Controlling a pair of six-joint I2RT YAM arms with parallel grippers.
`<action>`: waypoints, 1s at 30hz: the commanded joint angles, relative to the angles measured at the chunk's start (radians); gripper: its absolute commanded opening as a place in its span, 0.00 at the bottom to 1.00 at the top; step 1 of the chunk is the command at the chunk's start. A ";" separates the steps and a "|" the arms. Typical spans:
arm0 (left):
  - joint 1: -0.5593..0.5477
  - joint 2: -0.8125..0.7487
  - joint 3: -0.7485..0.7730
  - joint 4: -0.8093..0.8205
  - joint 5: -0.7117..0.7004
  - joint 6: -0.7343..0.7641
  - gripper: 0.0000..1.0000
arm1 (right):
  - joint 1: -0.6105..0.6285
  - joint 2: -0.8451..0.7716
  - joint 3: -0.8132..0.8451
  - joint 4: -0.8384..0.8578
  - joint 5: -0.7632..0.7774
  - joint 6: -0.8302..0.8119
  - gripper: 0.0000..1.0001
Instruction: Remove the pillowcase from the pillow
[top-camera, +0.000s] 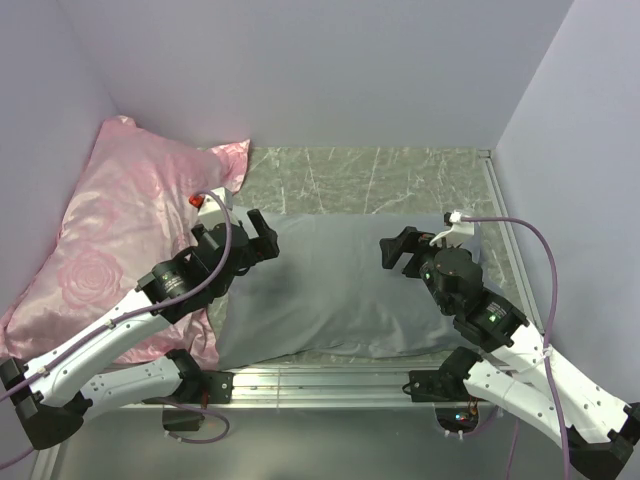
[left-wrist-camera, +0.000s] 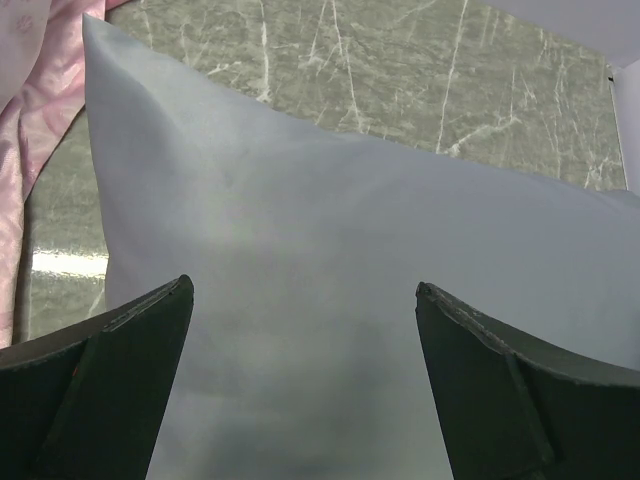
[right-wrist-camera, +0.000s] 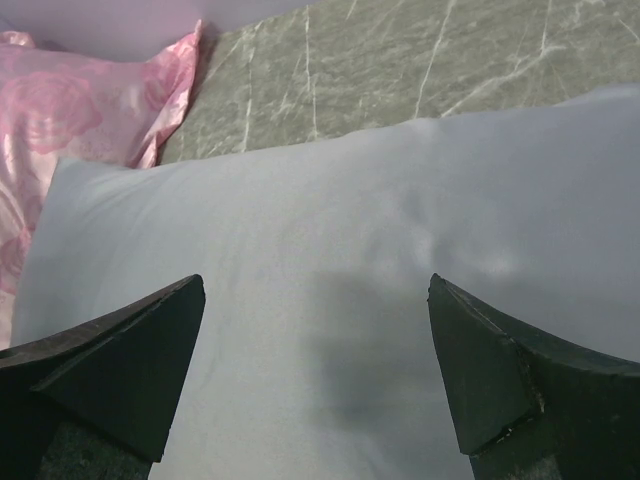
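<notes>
The grey pillowcase (top-camera: 330, 285) lies flat across the middle of the table, empty. My left gripper (top-camera: 262, 238) is open and empty above the case's left end. My right gripper (top-camera: 392, 250) is open and empty above its right part. In the left wrist view the grey pillowcase (left-wrist-camera: 340, 260) fills the space between the spread fingers (left-wrist-camera: 110, 370). In the right wrist view the grey pillowcase (right-wrist-camera: 330, 270) likewise lies beneath the open fingers (right-wrist-camera: 510, 380).
A shiny pink rose-patterned pillow (top-camera: 110, 240) lies at the left against the wall, also in the right wrist view (right-wrist-camera: 80, 110). Marbled green table surface (top-camera: 370, 180) shows behind the pillowcase. Lilac walls close in the back and both sides. A metal rail (top-camera: 320, 380) runs along the near edge.
</notes>
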 joint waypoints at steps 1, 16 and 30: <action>0.005 0.000 0.010 0.006 0.005 0.005 0.99 | 0.003 -0.011 0.013 0.002 0.014 0.007 0.99; 0.005 0.034 0.066 -0.316 -0.104 -0.208 0.99 | 0.003 -0.020 0.051 -0.138 0.036 -0.007 1.00; 0.007 -0.023 -0.198 0.009 0.195 -0.178 0.99 | 0.004 0.095 -0.035 -0.119 -0.078 0.028 1.00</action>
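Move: Spread beneath both hands is the gray pillowcase with its pillow: its middle lies about 22 cm to the left hand's right, level with it fore and aft, and some 15 cm lower. The pink pillow is about 33 cm to the left hand's left, 8 cm farther out. From the right hand, the gray pillowcase's middle is roughly 11 cm to the left, level fore and aft, some 14 cm below. Sinking with fingers wide open, both hands come down towards the top of the gray pillowcase. The left first drifts about 3 cm left, then dives, ending some 8 cm lower and 4 cm back, and swings back right while its fingers tip down about 15 degrees. The right starts more slowly, drops about 5 cm and tips down some 10 degrees; touch can't be made out. ##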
